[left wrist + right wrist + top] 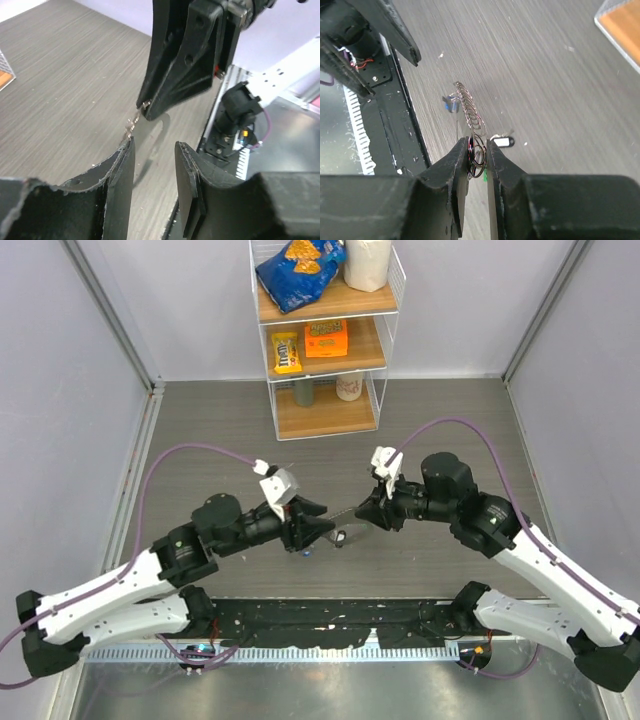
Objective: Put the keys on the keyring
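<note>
The keyring (469,107), a coiled silvery wire loop, sticks out from my right gripper (478,143), which is shut on its near coils above the table. A blue key (451,104) lies on the table beneath the loop's far end. A whitish-dark key (502,142) lies on the table beside the fingers, and a green bit (484,176) shows below the coils. In the left wrist view my left gripper (155,145) stands open with nothing between its pads. The keyring's free end (131,126) sits just at its left fingertip (127,150). From above, the two grippers (305,530) (365,510) face each other closely.
A wire shelf rack (325,415) with snack packs and cups stands at the back centre. Grey walls close in the left and right sides. The black base rail (330,620) runs along the near edge under both arms.
</note>
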Tool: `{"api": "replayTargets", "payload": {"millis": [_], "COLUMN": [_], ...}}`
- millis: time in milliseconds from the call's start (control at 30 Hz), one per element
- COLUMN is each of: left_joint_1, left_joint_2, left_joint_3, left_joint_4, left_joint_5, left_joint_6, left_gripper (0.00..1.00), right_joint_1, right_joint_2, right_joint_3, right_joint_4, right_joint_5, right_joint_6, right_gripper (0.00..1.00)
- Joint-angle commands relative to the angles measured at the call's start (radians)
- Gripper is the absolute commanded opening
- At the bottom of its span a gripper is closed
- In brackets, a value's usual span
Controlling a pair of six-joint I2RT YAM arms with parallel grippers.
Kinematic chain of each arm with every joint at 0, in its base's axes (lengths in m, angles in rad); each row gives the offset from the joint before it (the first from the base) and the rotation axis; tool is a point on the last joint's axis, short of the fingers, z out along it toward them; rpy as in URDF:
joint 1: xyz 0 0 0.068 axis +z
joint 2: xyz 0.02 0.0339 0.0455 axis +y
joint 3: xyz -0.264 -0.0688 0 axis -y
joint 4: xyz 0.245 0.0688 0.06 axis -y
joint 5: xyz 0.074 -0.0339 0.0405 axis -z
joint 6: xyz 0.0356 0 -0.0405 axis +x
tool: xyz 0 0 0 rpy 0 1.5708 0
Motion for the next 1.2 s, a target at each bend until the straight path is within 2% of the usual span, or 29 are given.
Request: {"api": "replayTargets", "payload": {"millis": [0, 267, 367, 433, 467, 633, 1167], "left_joint_1": [0.003, 0.001, 0.001, 0.003, 0.001, 0.001, 0.001], "left_joint_2": [-0.125, -0.238, -0.245, -0.237, -0.234, -0.2, -0.088], "left_joint_3": [-0.039, -0.093, -0.098, -0.093, -0.09, -0.096, -0.114], "left_joint_4": [-0.035, -0.007, -0.001, -0.001, -0.004, 0.025, 0.13], "left_joint_5": [0.093, 0.176, 0.213, 0.241, 0.251, 0.304, 0.426], "left_joint_6": [-0.056, -0.113, -0.129, -0.137, -0.145, -0.185, -0.255], "left_gripper": [0.43, 0.45, 0.45, 0.46, 0.46, 0.46, 0.47], "right_joint_1": [0.067, 0.184, 0.222, 0.242, 0.25, 0.279, 0.449], "right_joint_2": [-0.009, -0.032, -0.05, -0.059, -0.058, -0.027, -0.018], "right_joint_3": [0.115, 0.123, 0.11, 0.107, 0.11, 0.138, 0.234], "right_joint_4": [-0.042, -0.068, -0.091, -0.117, -0.124, -0.18, -0.259], "right_joint_5": [-0.06, -0.075, -0.091, -0.126, -0.143, -0.143, 0.013], "right_joint_6": [-0.223, -0.582, -0.719, -0.851, -0.927, -1.078, -1.196], "right_gripper": [0.05, 0.07, 0.15, 0.17, 0.17, 0.07, 0.05]}}
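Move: The keyring coil, still pinched by the right hand, has its middle about 4 cm right of the left hand, 3 cm ahead and some 4 cm below. From the left hand the black key fob lies on the table 9 cm ahead and level sideways, the blue key 6 cm ahead and 7 cm left, both nearly 30 cm down. From the right hand, the left fingertips are about 6 cm left, 3 cm back and 5 cm above. Keeping its pinch on the keyring, the right hand draws back about 9 cm, rising and edging left towards the left fingertips, while the wrist rolls nearly 80 degrees about its fingers. The left hand, fingers staying open, also comes back about 8 cm, shifting briefly outward and up before easing in and down alongside the coil, and turns some 20 degrees clockwise. ##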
